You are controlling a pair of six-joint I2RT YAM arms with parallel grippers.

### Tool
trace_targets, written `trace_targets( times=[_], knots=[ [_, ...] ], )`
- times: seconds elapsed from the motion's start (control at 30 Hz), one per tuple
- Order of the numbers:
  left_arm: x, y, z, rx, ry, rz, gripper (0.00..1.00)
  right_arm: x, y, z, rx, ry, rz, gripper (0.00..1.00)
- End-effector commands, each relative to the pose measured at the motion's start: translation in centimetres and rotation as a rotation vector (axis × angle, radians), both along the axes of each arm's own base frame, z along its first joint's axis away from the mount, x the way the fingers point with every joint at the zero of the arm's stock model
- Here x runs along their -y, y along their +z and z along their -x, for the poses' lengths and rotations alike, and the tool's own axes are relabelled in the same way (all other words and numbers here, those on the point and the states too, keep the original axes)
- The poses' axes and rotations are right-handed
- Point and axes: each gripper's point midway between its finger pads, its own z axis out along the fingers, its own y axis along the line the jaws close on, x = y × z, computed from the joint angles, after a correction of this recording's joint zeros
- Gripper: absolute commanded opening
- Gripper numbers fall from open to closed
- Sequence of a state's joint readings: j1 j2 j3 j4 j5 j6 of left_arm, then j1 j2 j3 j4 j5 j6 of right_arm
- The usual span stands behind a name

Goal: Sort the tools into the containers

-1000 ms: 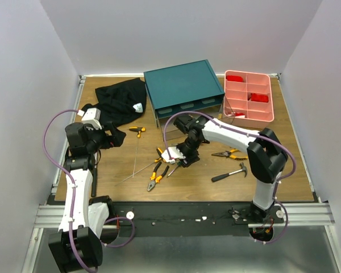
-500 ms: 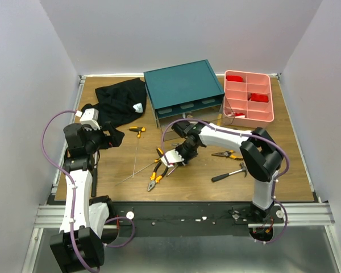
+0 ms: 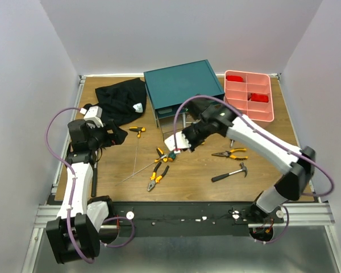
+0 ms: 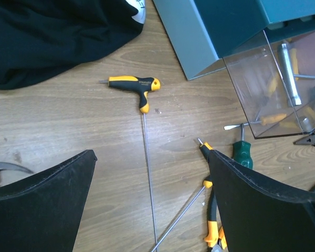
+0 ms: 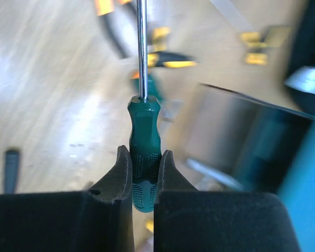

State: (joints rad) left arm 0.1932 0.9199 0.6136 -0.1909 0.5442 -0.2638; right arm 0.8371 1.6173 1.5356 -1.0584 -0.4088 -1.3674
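My right gripper (image 5: 145,155) is shut on the green handle of a screwdriver (image 5: 144,131), its steel shaft pointing away from the wrist. In the top view that gripper (image 3: 181,143) hangs just in front of the teal drawer cabinet (image 3: 182,85). A clear drawer (image 4: 273,89) stands pulled out with tools inside. My left gripper (image 4: 151,157) is open over the wood at the left, above two thin metal rods (image 4: 147,173). A yellow-and-black T-handle driver (image 4: 134,85) lies ahead of it. The pink tray (image 3: 249,98) sits at the back right.
Orange-handled pliers (image 3: 155,173) lie at mid-table, another pair (image 3: 230,153) further right, and a black-handled hammer (image 3: 230,173) near the front. A black cloth (image 3: 122,99) is heaped at the back left. White walls close in three sides.
The right gripper's jaws closed on the green screwdriver at the tool pile, then lifted it and moved toward the cabinet. The left arm barely shifted.
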Motion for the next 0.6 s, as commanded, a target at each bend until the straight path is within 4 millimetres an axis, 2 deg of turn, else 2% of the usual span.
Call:
trace_targets(
  times=[0.0,0.23,0.27,0.3,0.33,0.43,0.53,0.57],
  knots=[
    [1.4,2.4,-1.7,0.066,-0.060,0.022,0.99,1.3,3.5,-1.5,0.059,-0.111,-0.031,0.01],
    [2.1,2.5,-2.7,0.074,-0.081,0.025,0.99,2.4,4.9,-10.2,0.244,-0.275,-0.037,0.01],
    [2.1,2.5,-2.6,0.071,-0.079,0.025,0.99,2.6,4.0,-11.5,0.245,-0.297,-0.011,0.01],
    [2.1,2.4,-2.6,0.068,-0.078,0.025,0.99,3.1,5.0,-13.2,0.267,-0.336,-0.029,0.01],
    [2.1,2.3,-2.5,0.068,-0.078,0.023,0.99,3.2,5.5,-14.3,0.282,-0.359,-0.045,0.01],
    [2.1,1.8,-2.2,0.054,-0.074,0.023,0.99,3.8,5.1,-16.7,0.296,-0.390,-0.035,0.01],
    [2.0,1.5,-2.0,0.052,-0.070,0.021,0.99,4.6,3.6,-17.6,0.311,-0.386,0.017,0.21],
    [2.0,1.5,-1.9,0.052,-0.070,0.019,0.99,4.8,2.7,-17.2,0.296,-0.373,0.039,0.35]
  ],
)
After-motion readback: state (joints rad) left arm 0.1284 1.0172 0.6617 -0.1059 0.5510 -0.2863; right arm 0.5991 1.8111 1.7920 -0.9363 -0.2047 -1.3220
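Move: The right hand already holds the green screwdriver; the open drawer lies about 17 cm ahead of this hand, 4 cm to its right and 12 cm below. In the drawer, the socket wrench is some 18 cm ahead, 1 cm right and 13 cm below. On the table, 17 cm below the hand, the yellow screwdriver lies 9 cm ahead and 2 cm right, the stubby green screwdriver 4 cm ahead and 4 cm left. From the left hand the drawer is about 10 cm ahead, 29 cm right and 11 cm below. Right hand rises 5 cm, then carries the screwdriver some 15 cm forward towards the drawer; left edges forward-right. ##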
